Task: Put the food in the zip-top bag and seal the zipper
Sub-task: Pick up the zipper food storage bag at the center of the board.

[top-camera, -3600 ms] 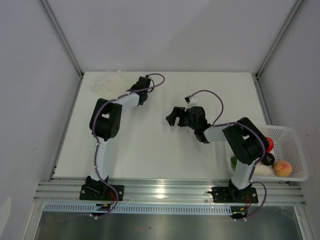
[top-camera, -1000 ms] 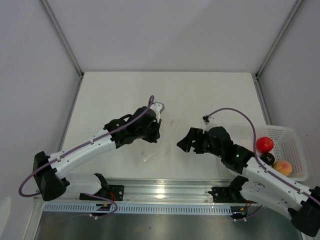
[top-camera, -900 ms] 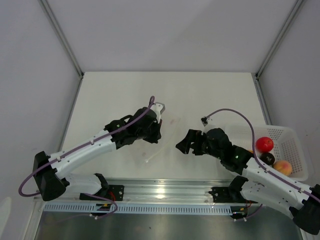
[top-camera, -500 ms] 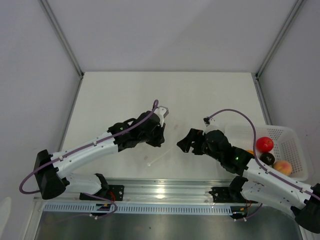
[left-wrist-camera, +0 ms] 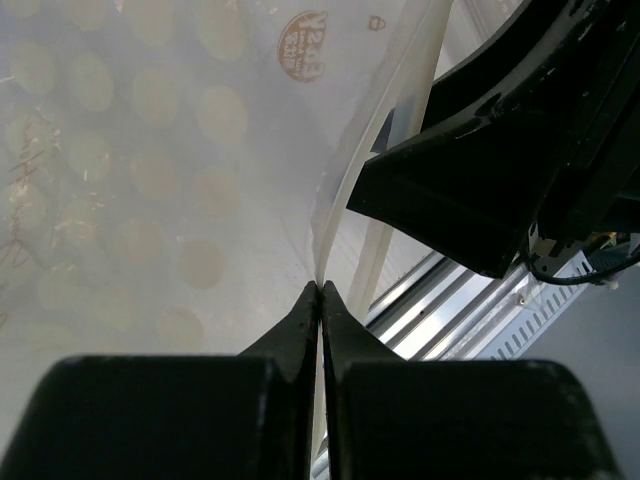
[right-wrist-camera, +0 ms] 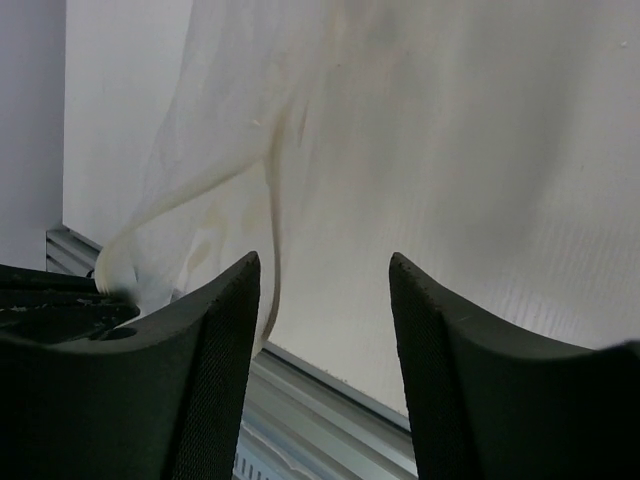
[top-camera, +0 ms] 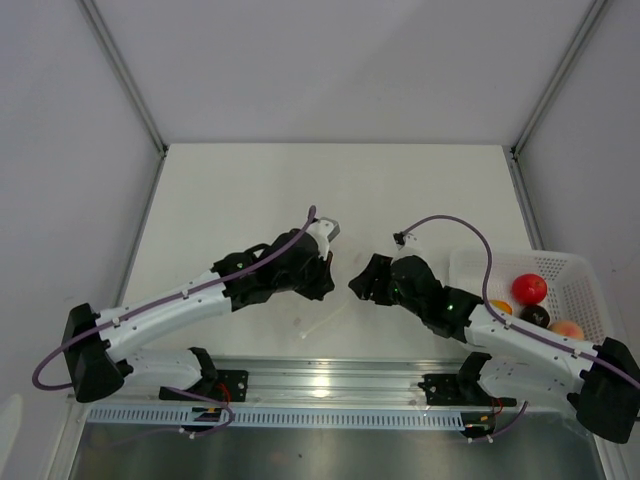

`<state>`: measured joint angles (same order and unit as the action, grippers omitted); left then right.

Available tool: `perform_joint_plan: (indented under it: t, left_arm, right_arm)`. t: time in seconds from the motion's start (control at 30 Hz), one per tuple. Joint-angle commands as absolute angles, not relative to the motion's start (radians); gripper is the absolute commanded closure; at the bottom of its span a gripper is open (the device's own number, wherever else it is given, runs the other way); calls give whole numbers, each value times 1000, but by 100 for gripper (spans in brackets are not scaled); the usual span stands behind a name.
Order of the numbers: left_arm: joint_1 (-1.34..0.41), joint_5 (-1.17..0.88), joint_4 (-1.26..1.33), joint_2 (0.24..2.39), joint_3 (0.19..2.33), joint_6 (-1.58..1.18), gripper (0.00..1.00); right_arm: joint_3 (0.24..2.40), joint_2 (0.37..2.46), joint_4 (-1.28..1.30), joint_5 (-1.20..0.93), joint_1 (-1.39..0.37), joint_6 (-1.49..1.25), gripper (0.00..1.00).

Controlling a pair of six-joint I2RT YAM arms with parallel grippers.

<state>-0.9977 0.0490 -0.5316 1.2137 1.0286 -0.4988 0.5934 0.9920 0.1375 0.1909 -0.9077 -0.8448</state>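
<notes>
The clear zip-top bag (left-wrist-camera: 150, 150) hangs from my left gripper (left-wrist-camera: 320, 290), which is shut on its zipper (left-wrist-camera: 345, 190) strip; a reddish mark (left-wrist-camera: 302, 45) shows near the bag's edge. From above, the left gripper (top-camera: 322, 280) and right gripper (top-camera: 360, 285) face each other near the table's front middle, with the bag (top-camera: 320, 318) under them. My right gripper (right-wrist-camera: 322, 265) is open, the crinkly bag (right-wrist-camera: 300, 120) just ahead of its fingers. The food lies in the basket: a red round piece (top-camera: 528, 288), an orange one (top-camera: 501, 307), a dark-purple one (top-camera: 540, 316), a peach one (top-camera: 568, 328).
A white slotted basket (top-camera: 590, 285) stands at the table's right edge, partly beyond it. An aluminium rail (top-camera: 330, 385) runs along the near edge below both grippers. Grey walls enclose the table on three sides.
The left gripper has carried the bag from the far left corner to the front middle. Over the last second the right gripper moved left toward the bag and its jaws narrowed.
</notes>
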Motion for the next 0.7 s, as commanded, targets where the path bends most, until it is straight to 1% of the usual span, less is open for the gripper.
perform_joint_plan:
  t: [0.0, 0.03, 0.1, 0.17, 0.2, 0.23, 0.27, 0.37, 0.4, 0.43, 0.47, 0.5, 0.53, 0.57, 0.63, 0.67]
  left_arm:
    - [-1012, 28, -460, 1161, 1003, -525, 99]
    - [-1012, 28, -454, 1152, 999, -528, 99]
    - [-1019, 23, -440, 1149, 986, -537, 99]
    - [-1035, 23, -437, 1149, 989, -537, 99]
    - [-1043, 35, -439, 1149, 989, -538, 99]
    - [-1049, 44, -442, 1152, 997, -538, 100]
    - [-1063, 54, -445, 1163, 1002, -540, 99]
    - [-1094, 109, -480, 1195, 1032, -540, 99]
    - [-1101, 129, -494, 1204, 1043, -543, 98]
    - [-1117, 173, -518, 1212, 1051, -546, 94]
    - [-1123, 195, -526, 1222, 1052, -552, 84]
    - [-1127, 212, -532, 1226, 1052, -557, 80]
    - [-1134, 250, -549, 1229, 1051, -563, 68]
    - [-1135, 267, -558, 1230, 1052, -569, 65]
    - [-1140, 300, -575, 1236, 1052, -581, 63]
    - [-1141, 330, -583, 1238, 1052, -583, 59]
  right_arm:
    - [664, 1003, 84, 259, -931, -844, 44]
    - [670, 1006, 86, 264, -937, -835, 49]
    - [689, 1017, 101, 275, -943, -831, 57]
    - [699, 1022, 110, 278, -948, -830, 70]
    - [703, 1022, 109, 278, -954, -830, 79]
    - [712, 1023, 112, 278, -960, -830, 93]
    - [719, 1023, 121, 279, -963, -830, 100]
    - [747, 1023, 143, 290, -985, -831, 100]
    - [752, 1022, 144, 291, -989, -833, 100]
    - [755, 1017, 144, 288, -991, -836, 100]
    - [761, 1016, 152, 284, -992, -844, 100]
    - [764, 1014, 155, 284, -992, -848, 100]
    - [767, 1008, 158, 281, -992, -853, 100]
    - [772, 1003, 163, 272, -992, -854, 100]
    - [776, 996, 175, 267, -992, -862, 100]
    - [779, 993, 182, 264, -992, -865, 100]
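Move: The food storage bag's mouth edge, already pinched in the shut left fingers, is what the right hand goes for. The free stretch of lip lies about 3 cm to the right hand's left, 1 cm back and roughly level. The pinched part is some 7 cm to that hand's left, neither ahead nor back, and perhaps 2 cm higher. From the left hand, the free stretch is about 4 cm to the right, 1 cm back and 2 cm below. The bag's free lip is pinched by the right fingers, which close from over half open as that hand rises and drifts left; shut, they go on up, about 5 cm in all and 2.5 cm left. The left hand, still gripping its part at first, eases some 2 cm back and slightly right, then opens to about two fifths and sinks 2 cm. ##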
